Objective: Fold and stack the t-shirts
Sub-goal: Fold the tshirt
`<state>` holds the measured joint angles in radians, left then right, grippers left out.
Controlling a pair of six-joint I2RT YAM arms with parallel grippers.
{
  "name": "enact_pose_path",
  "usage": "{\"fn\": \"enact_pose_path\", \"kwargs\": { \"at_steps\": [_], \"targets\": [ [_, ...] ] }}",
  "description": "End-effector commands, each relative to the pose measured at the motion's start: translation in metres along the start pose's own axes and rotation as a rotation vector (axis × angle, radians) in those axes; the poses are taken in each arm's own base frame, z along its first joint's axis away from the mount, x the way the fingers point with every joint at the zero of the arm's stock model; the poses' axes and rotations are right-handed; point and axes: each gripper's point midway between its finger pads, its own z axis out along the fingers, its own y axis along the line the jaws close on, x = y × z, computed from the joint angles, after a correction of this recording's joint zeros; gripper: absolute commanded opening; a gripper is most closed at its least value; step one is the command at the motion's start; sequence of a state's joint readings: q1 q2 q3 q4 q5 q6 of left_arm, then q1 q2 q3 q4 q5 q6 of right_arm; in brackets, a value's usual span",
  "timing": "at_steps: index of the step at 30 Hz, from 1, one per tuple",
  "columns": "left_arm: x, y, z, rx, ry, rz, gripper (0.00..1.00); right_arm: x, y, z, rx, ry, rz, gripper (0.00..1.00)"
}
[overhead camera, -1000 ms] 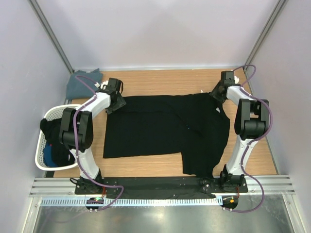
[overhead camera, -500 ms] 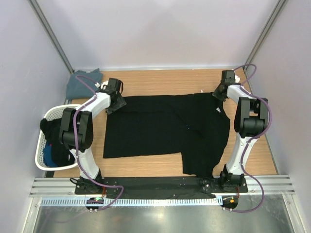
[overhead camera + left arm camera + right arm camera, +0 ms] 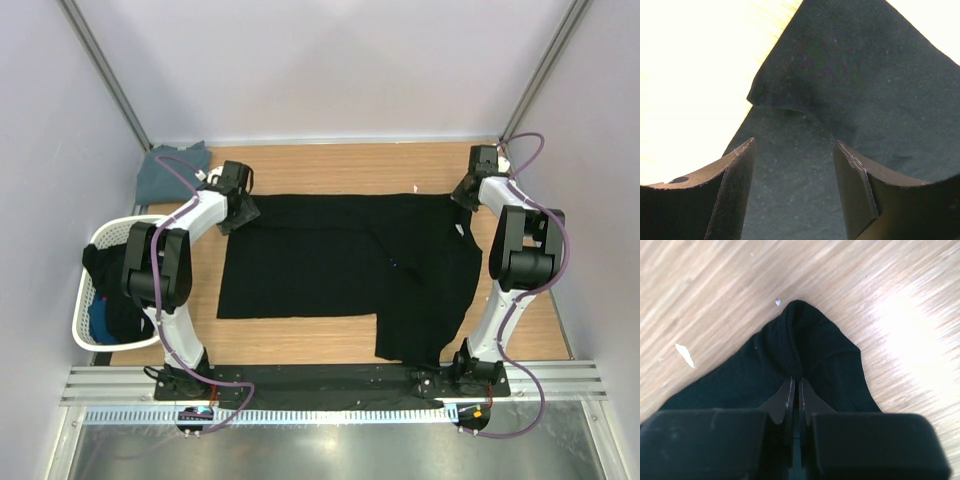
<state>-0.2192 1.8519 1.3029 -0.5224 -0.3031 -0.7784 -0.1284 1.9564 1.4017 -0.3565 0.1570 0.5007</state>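
A large black t-shirt (image 3: 330, 265) lies spread across the wooden table, its right part folded over, with a tiny light-blue mark (image 3: 398, 264). My right gripper (image 3: 796, 382) is shut on a pinched fold at the shirt's far right corner (image 3: 805, 335); in the top view the right gripper (image 3: 466, 194) sits at that corner. My left gripper (image 3: 794, 145) stands open over the shirt's far left corner (image 3: 865, 75), with cloth lying between its fingers; from above the left gripper (image 3: 236, 207) is at that corner. A slate grey-blue t-shirt (image 3: 165, 172) lies folded in the far left corner.
A white laundry basket (image 3: 80, 300) holding dark and blue cloth stands at the left edge, beside the left arm. Pale walls close in on three sides. Small white scraps (image 3: 685, 355) lie on the wood near the right gripper.
My right gripper has shut on the shirt's far right corner and moved right, drawing the cloth out flatter. The left gripper stays open in place.
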Motion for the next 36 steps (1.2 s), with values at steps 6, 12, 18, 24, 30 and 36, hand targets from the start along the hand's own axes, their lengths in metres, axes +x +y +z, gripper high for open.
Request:
{"fn": "enact_pose_path", "kwargs": {
  "at_steps": [6, 12, 18, 24, 30, 36],
  "targets": [
    [-0.023, 0.013, -0.010, -0.011, -0.047, -0.044, 0.63, -0.025, 0.005, -0.021, -0.010, -0.033, -0.036, 0.31],
    [-0.034, 0.015, -0.003, 0.009, -0.062, -0.074, 0.57, -0.038, 0.008, -0.060, -0.042, -0.066, -0.041, 0.39],
    [-0.052, -0.002, -0.004, 0.049, -0.093, -0.082, 0.42, -0.027, 0.011, -0.088, -0.102, -0.067, -0.022, 0.39],
    [-0.060, -0.022, 0.008, 0.121, -0.110, -0.047, 0.36, 0.001, 0.026, -0.086, -0.186, -0.002, -0.016, 0.41],
    [-0.033, -0.032, 0.030, 0.154, -0.024, 0.025, 0.36, 0.030, 0.038, -0.077, -0.231, 0.064, -0.036, 0.43],
    [0.001, -0.014, 0.035, 0.102, 0.052, 0.073, 0.36, 0.049, 0.033, -0.066, -0.208, 0.107, -0.053, 0.43]
  ]
}}
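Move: My left hand goes for the black t-shirt's far folded flap, about 3 cm ahead and 4 cm below; the flap's near-left corner is some 4 cm to its left and nearly level fore-and-aft. The folded grey-blue shirt lies about 17 cm left and 14 cm ahead. My right hand still pinches cloth near the far right corner and goes for a patch some 5 cm back, 7 cm left and 3 cm below; the white label lies about 6 cm behind it. My right hand opens and lets go of the cloth, lifts about 8 cm while drawing back, then swings left and sinks partway, staying open above the t-shirt inside its right edge. My left hand shifts about 3 cm left, narrows its fingers, hops forward while swinging back right, then dips 5 cm so its still-parted fingertips come down close on the flap. ##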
